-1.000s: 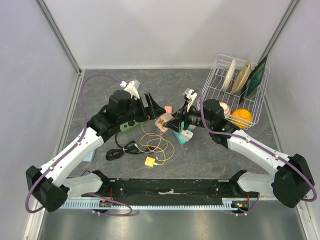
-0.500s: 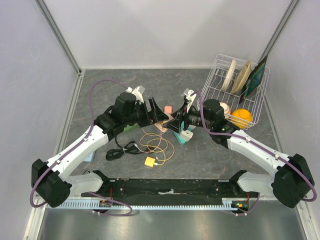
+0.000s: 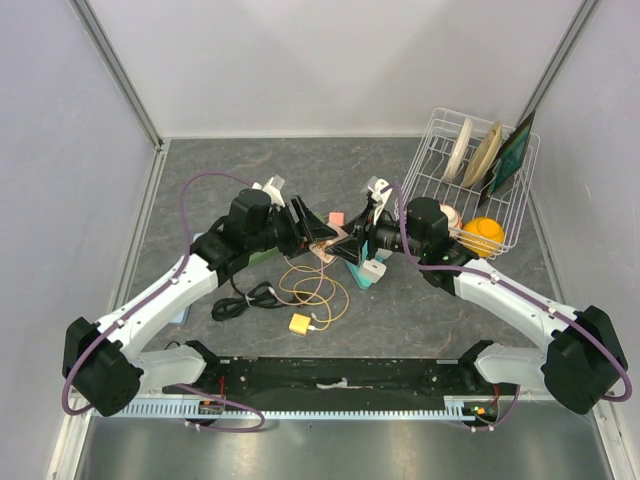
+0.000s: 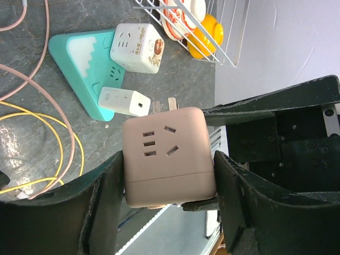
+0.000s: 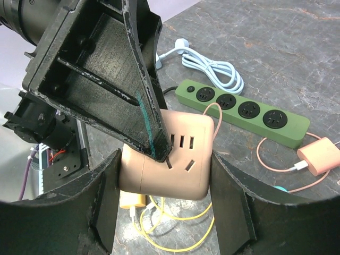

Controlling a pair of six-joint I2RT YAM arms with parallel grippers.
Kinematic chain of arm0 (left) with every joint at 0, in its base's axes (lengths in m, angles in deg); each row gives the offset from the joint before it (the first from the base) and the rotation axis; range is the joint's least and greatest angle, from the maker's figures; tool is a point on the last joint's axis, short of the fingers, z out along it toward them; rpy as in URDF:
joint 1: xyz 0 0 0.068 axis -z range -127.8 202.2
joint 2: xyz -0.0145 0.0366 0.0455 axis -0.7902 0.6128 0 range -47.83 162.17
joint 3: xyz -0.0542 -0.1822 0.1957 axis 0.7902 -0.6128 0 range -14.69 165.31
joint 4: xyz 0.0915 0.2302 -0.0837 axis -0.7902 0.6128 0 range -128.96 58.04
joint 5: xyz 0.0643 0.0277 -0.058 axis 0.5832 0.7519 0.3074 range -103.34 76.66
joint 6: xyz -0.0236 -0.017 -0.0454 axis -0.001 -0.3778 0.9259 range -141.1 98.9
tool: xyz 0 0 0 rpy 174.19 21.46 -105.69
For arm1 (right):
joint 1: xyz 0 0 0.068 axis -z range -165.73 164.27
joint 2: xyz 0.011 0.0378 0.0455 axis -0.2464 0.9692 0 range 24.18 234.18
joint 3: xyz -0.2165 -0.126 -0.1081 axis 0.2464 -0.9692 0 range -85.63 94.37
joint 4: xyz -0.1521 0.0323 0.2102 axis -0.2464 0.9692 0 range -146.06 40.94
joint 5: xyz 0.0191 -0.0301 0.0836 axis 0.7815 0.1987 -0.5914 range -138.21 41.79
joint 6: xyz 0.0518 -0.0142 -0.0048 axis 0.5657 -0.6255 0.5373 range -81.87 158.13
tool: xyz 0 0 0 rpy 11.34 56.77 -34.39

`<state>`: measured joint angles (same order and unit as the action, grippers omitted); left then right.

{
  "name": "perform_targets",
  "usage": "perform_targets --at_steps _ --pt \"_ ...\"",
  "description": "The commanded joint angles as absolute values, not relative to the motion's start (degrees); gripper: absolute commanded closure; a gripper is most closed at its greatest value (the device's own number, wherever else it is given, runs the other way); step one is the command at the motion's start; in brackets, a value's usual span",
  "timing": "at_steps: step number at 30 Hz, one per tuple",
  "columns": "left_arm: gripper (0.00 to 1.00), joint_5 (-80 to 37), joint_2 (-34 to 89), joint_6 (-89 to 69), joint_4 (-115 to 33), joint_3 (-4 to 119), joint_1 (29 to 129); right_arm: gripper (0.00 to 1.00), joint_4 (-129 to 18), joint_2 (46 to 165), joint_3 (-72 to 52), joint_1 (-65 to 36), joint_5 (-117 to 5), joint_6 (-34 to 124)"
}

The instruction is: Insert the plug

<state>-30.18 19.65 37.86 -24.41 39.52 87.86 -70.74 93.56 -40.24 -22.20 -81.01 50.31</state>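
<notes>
The plug is a pink cube adapter (image 4: 167, 154) with metal prongs (image 4: 163, 104) on its far side, held above the table between both arms. In the left wrist view my left gripper (image 4: 169, 162) has a finger pressed on each side of the cube. From the opposite side my right gripper (image 5: 166, 167) is shut on the same cube (image 5: 186, 170), with a left finger (image 5: 106, 79) lying across its upper corner. In the top view the two grippers meet at the cube (image 3: 325, 243). A green power strip (image 5: 244, 111) lies on the table behind.
A teal triangular socket block (image 4: 79, 53) carries a white cube (image 4: 137, 47) and a white charger (image 4: 123, 101). Yellow and pink cables (image 3: 312, 290), a yellow charger (image 3: 299, 323) and a black cord (image 3: 240, 300) lie below. A dish rack (image 3: 440, 135) stands at the back right.
My left arm has reached right to the cube and its jaws have narrowed onto it. The right gripper has held still with the cube.
</notes>
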Motion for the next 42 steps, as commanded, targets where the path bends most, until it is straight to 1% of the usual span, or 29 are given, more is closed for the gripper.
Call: perform_targets --at_steps 1,2,3,4,6,7,9,10,12,15,16,17,19,20,21,23,24,26,27,30,31,34,42 --pt "0.70 -34.08 18.18 43.24 -29.02 39.36 87.98 0.87 -74.70 94.14 -38.61 -22.38 -81.97 47.80" --pt "0.84 -33.56 17.91 43.33 -28.94 39.27 87.98 0.78 -74.09 94.14 -38.52 -22.38 -81.70 47.54" --pt "0.90 -33.30 17.65 43.50 -28.94 39.18 87.98 0.69 -73.73 94.22 -38.43 -22.30 -81.09 46.92" --pt "0.97 -32.68 17.04 43.68 -28.68 38.92 87.98 0.52 -72.51 94.14 -37.91 -22.30 -80.82 46.57" --pt "0.98 -30.40 16.51 44.20 -27.62 38.74 87.98 0.35 -71.19 93.62 -37.29 -22.38 -79.69 45.69" --pt "0.98 -29.70 16.16 44.21 -27.18 38.57 87.98 0.18 -70.40 93.26 -36.68 -22.47 -79.16 44.30" --pt "0.98 -27.85 15.80 44.99 -26.39 38.31 87.80 0.04 -66.45 91.86 -35.62 -22.82 -77.23 42.10" --pt "0.98 -27.50 15.80 45.08 -26.30 38.22 87.80 0.02 -64.78 91.42 -34.31 -23.26 -74.96 39.82" --pt "0.98 -26.44 16.06 45.43 -25.69 38.30 87.28 0.02 -60.03 89.58 -33.16 -23.79 -72.92 38.57" --pt "0.98 -27.14 16.85 45.70 -24.72 39.18 86.40 0.02 -57.30 85.90 -33.59 -26.15 -67.66 31.12" --pt "0.98 -27.14 17.03 45.70 -23.85 40.14 86.31 0.02 -56.60 84.83 -34.64 -28.69 -65.20 29.01" --pt "0.98 -27.05 17.12 45.61 -23.40 40.58 86.22 0.02 -56.24 83.86 -35.17 -30.28 -60.22 25.68" --pt "0.98 -26.62 17.47 45.52 -21.30 41.99 86.13 0.02 -56.32 81.14 -36.66 -35.27 -55.71 22.24" --pt "0.98 -26.18 17.64 45.78 -20.16 42.60 86.04 0.02 -56.59 80.52 -37.02 -36.96 -50.20 19.96" --pt "0.98 -26.26 18.25 45.61 -19.19 43.39 85.96 0.02 -56.76 79.82 -37.20 -38.63 -48.50 18.98" --pt "0.98 -26.44 18.87 45.44 -16.74 45.42 85.87 0.02 -56.68 79.90 -37.20 -42.67 -43.93 16.43" --pt "0.98 -26.79 18.96 45.35 -16.55 45.77 85.87 0.02 -56.85 80.68 -37.11 -43.91 -39.04 14.59" --pt "0.98 -27.23 19.14 45.52 -16.19 46.21 85.87 0.02 -57.12 82.26 -36.58 -47.77 -34.44 12.30" --pt "0.98 -27.49 19.05 46.13 -16.11 46.21 85.95 0.02 -57.20 84.36 -36.32 -49.26 -29.63 11.07" --pt "0.98 -27.49 18.53 46.49 -16.19 46.21 85.87 0.02 -61.41 88.58 -36.40 -53.93 -21.26 6.50" --pt "0.98 -27.49 18.26 46.49 -16.19 46.21 85.87 0.02 -64.90 89.38 -37.28 -55.24 -17.58 4.75" --pt "0.98 -27.58 17.65 46.49 -16.10 46.13 85.87 0.02 -71.07 91.67 -38.69 -56.04 -13.52 3.24" --pt "0.98 -28.37 16.50 47.54 -16.63 45.16 85.78 0.02 -76.27 96.24 -38.78 -56.22 -13.59 2.53"
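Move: The peach cube plug sits right between the finger pads of both hands, already gripped by each. From the right hand, the teal power strip lies about 8 cm to the right and roughly 20 cm below; the white cube plug on it is some 12 cm right and 4 cm farther out. The pink adapter lies about 9 cm ahead and 2 cm right, also on the table, 20 cm down. Right hand opens off the left-held plug, arcs back and up 6 cm, then down, turning some 60 degrees. ##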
